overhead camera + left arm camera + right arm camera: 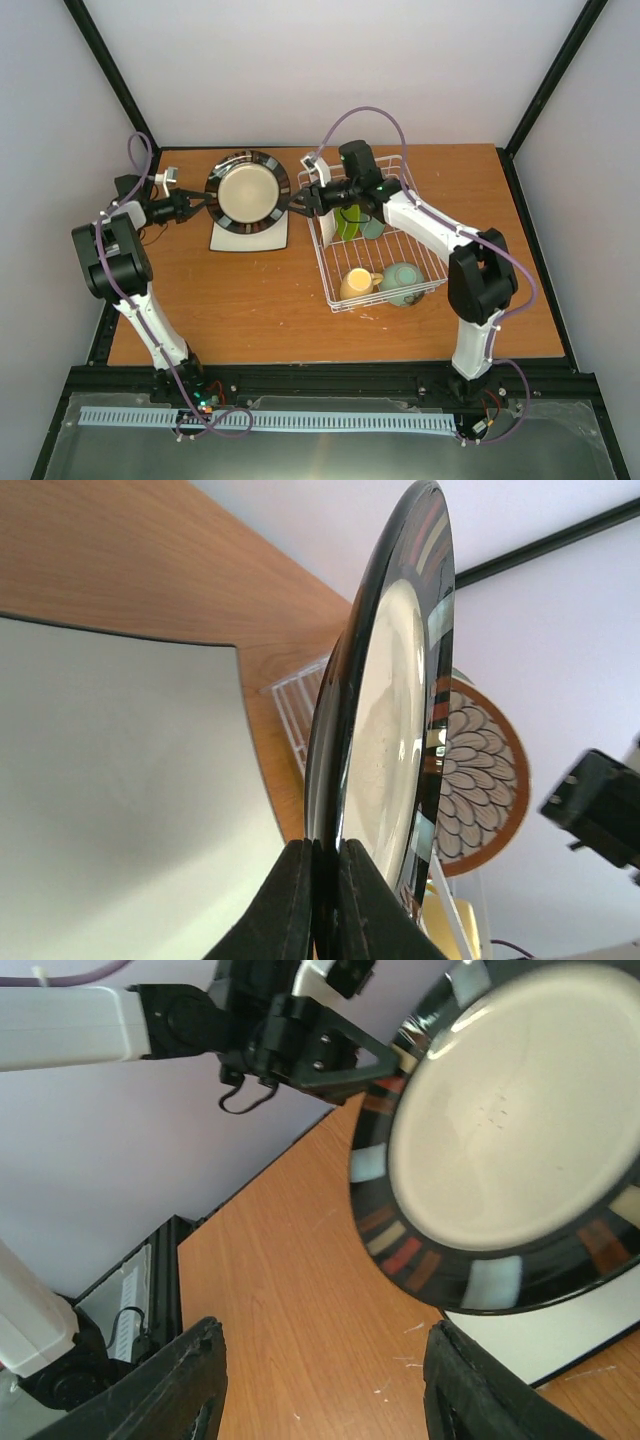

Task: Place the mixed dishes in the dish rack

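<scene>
My left gripper is shut on the left rim of the dark striped-rim plate, which it holds off the table above the square white plate. In the left wrist view the fingers pinch the plate's edge. My right gripper is open at the plate's right rim. In the right wrist view the plate lies beyond the open gripper, not between its jaws. The dish rack holds a yellow mug, a mint-green bowl, a lime green plate and a pale teal plate.
A petal-patterned plate stands upright behind the held plate, by the rack's wires. The square white plate lies flat on the wooden table. Black frame posts and white walls ring the table.
</scene>
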Tool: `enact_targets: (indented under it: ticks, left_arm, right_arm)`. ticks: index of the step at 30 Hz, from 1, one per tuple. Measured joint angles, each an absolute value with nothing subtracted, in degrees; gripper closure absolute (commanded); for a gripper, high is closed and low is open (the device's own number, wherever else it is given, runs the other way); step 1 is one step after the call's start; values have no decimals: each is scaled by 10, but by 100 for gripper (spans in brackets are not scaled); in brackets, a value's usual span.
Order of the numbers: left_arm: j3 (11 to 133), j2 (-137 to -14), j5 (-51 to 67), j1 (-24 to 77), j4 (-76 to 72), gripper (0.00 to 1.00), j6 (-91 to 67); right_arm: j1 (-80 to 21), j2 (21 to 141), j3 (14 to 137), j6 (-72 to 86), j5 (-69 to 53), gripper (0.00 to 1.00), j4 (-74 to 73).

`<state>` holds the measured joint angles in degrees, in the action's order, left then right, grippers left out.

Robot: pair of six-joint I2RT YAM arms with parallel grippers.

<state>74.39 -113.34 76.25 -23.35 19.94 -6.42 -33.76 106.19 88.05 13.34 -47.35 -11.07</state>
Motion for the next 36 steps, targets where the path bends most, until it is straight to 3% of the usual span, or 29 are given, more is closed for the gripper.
enact_targets:
  ticks: [17,18,20,24,36]
  left_arm:
    - [769,-1111,808,-234,234,99,-35]
    - [777,-1111,809,-234,243,99,-30]
    - [792,-1111,808,-234,259,99,-18]
    - [813,-1108,809,-234,286,99,4]
    - [814,-1074,813,-234,326,100,35]
  right_arm:
    - [-338,1134,1016,103,-469,46,-183]
    - [-338,1134,1016,100,-467,45,-187]
    - [-338,1134,1015,95,-458,32,-194]
    - [-338,1133,1010,89,-441,23,-200]
    - [-337,1131,1005,87,-418,19,-199]
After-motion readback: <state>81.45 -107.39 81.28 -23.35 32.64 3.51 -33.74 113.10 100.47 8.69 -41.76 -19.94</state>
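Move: My left hand already pinches the dark-rimmed plate by its left rim. The plate's middle lies about 10 cm to its right and 2 cm ahead, near its height, with the white square roughly under it, 12 cm below my hand. From my open right hand the plate's middle is some 9 cm ahead, 10 cm left and 9 cm lower. The white-backed plate in the rack stands 8 cm right of this hand, 2 cm ahead and 10 cm below. I lift the plate about 8 cm with my left hand, keeping its grip on the left rim while that hand tilts up some 10 degrees. Meanwhile my right hand eases forward about 3.5 cm with a slight dip and recovery, towards the plate's right rim, then spreads its fingers wider beside it; whether they touch can't be seen. ##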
